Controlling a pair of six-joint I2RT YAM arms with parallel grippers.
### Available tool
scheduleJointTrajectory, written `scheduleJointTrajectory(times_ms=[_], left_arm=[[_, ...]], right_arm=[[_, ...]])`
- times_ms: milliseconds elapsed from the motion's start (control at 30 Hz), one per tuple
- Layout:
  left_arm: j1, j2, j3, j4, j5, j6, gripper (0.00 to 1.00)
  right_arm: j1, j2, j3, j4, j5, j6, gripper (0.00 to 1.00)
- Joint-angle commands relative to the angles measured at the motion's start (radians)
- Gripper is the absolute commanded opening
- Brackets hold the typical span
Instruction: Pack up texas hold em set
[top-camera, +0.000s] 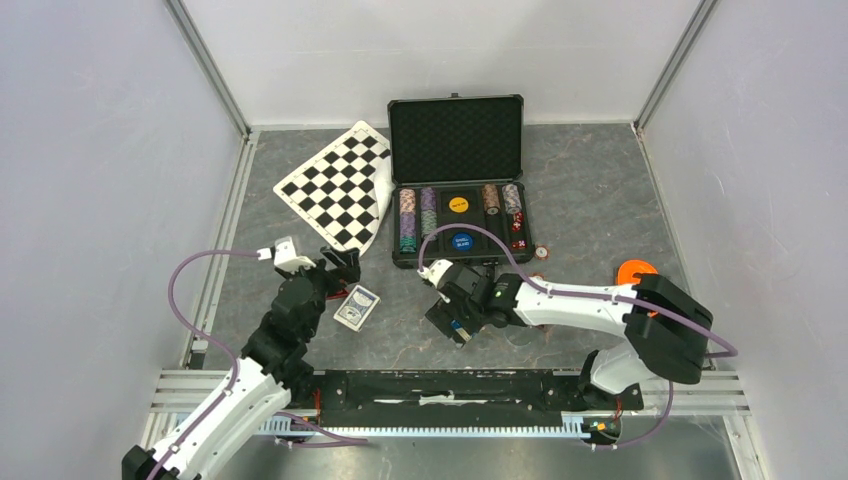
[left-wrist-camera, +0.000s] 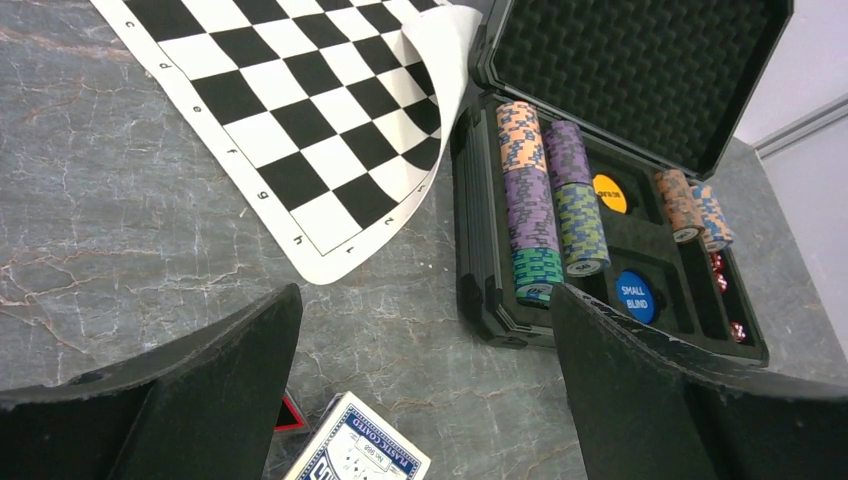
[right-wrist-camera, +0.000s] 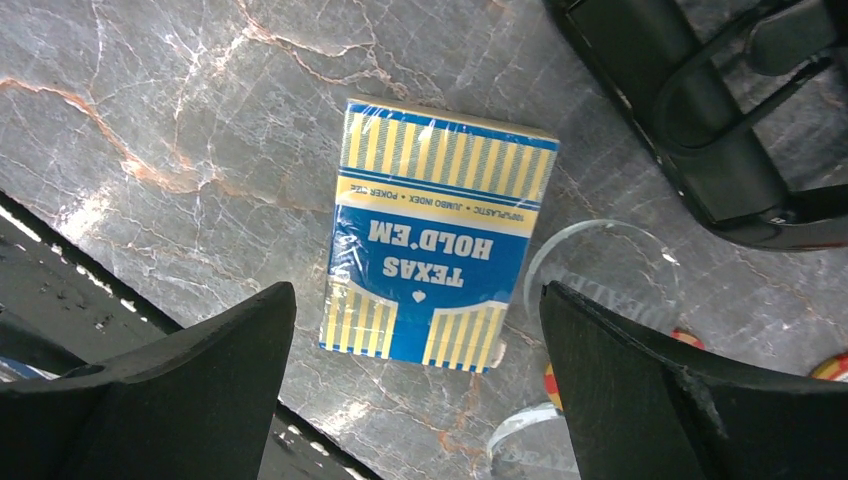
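Observation:
The black case (top-camera: 456, 140) lies open, lid up, with rows of striped chips (left-wrist-camera: 530, 215), a yellow button (left-wrist-camera: 609, 193), a blue small-blind button (left-wrist-camera: 634, 296) and red dice (top-camera: 517, 222) in its tray. A blue-and-white card deck (top-camera: 357, 307) lies flat on the table in front of the case's left end. My left gripper (left-wrist-camera: 425, 310) hangs open just above and beyond that deck (left-wrist-camera: 355, 455). My right gripper (right-wrist-camera: 418, 300) is open over a blue-and-yellow Texas Hold'em deck (right-wrist-camera: 435, 235). Clear dealer buttons (right-wrist-camera: 600, 260) lie beside it.
A checkered board (top-camera: 335, 185) lies left of the case, its edge curled up against the case side. One loose chip (top-camera: 541, 253) sits right of the case's front. An orange round object (top-camera: 632, 270) is behind the right arm. The case handle (right-wrist-camera: 700, 110) is near the right gripper.

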Motion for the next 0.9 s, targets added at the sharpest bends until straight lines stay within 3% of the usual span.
scheduleJointTrajectory(times_ms=[0,267,333,433,533,633,867], left_arm=[[0.001,-0.029,0.002,0.032,-0.012,0.033,1.00],[0.001,-0.026,0.007,0.027,-0.012,0.034,1.00],[0.001,-0.025,0.007,0.027,-0.013,0.035,1.00],[0.001,-0.027,0.008,0.026,-0.015,0.035,1.00],[0.001,-0.026,0.007,0.026,-0.016,0.036,1.00],[0.001,-0.028,0.007,0.024,-0.018,0.036,1.00],[0.001,-0.036,0.006,0.020,-0.024,0.036,1.00]], right_arm=[[0.007,0.034,0.043,0.039,0.009,0.041,0.98],[0.008,0.058,0.043,0.081,-0.040,0.056,0.89],[0.007,0.077,0.057,0.081,-0.045,0.054,0.82],[0.008,0.111,0.081,0.071,-0.045,0.052,0.62],[0.010,0.127,0.098,0.056,-0.028,0.050,0.55],[0.012,0.119,0.115,0.030,0.001,0.042,0.49],[0.011,0.001,0.169,0.025,0.006,-0.007,0.48]])
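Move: The Texas Hold'em card deck lies flat between and just under the right hand's open fingers, its middle about 3 cm left, 2 cm ahead and 2 cm below. A clear disc lies some 5 cm ahead and 3 cm right of the hand; a second is about 8 cm right, level with it. The case handle is roughly 11 cm ahead and 2 cm left. From the left hand the card deck is about 26 cm right, 10 cm back and 13 cm lower. The right fingers close on the card deck's two long sides and pinch it, the hand first sinking about 1 cm and easing left, some 2.5 cm in all, as the gap narrows. The wrist keeps its steep tilt; with the deck gripped, the hand just starts back up by about a centimetre. ##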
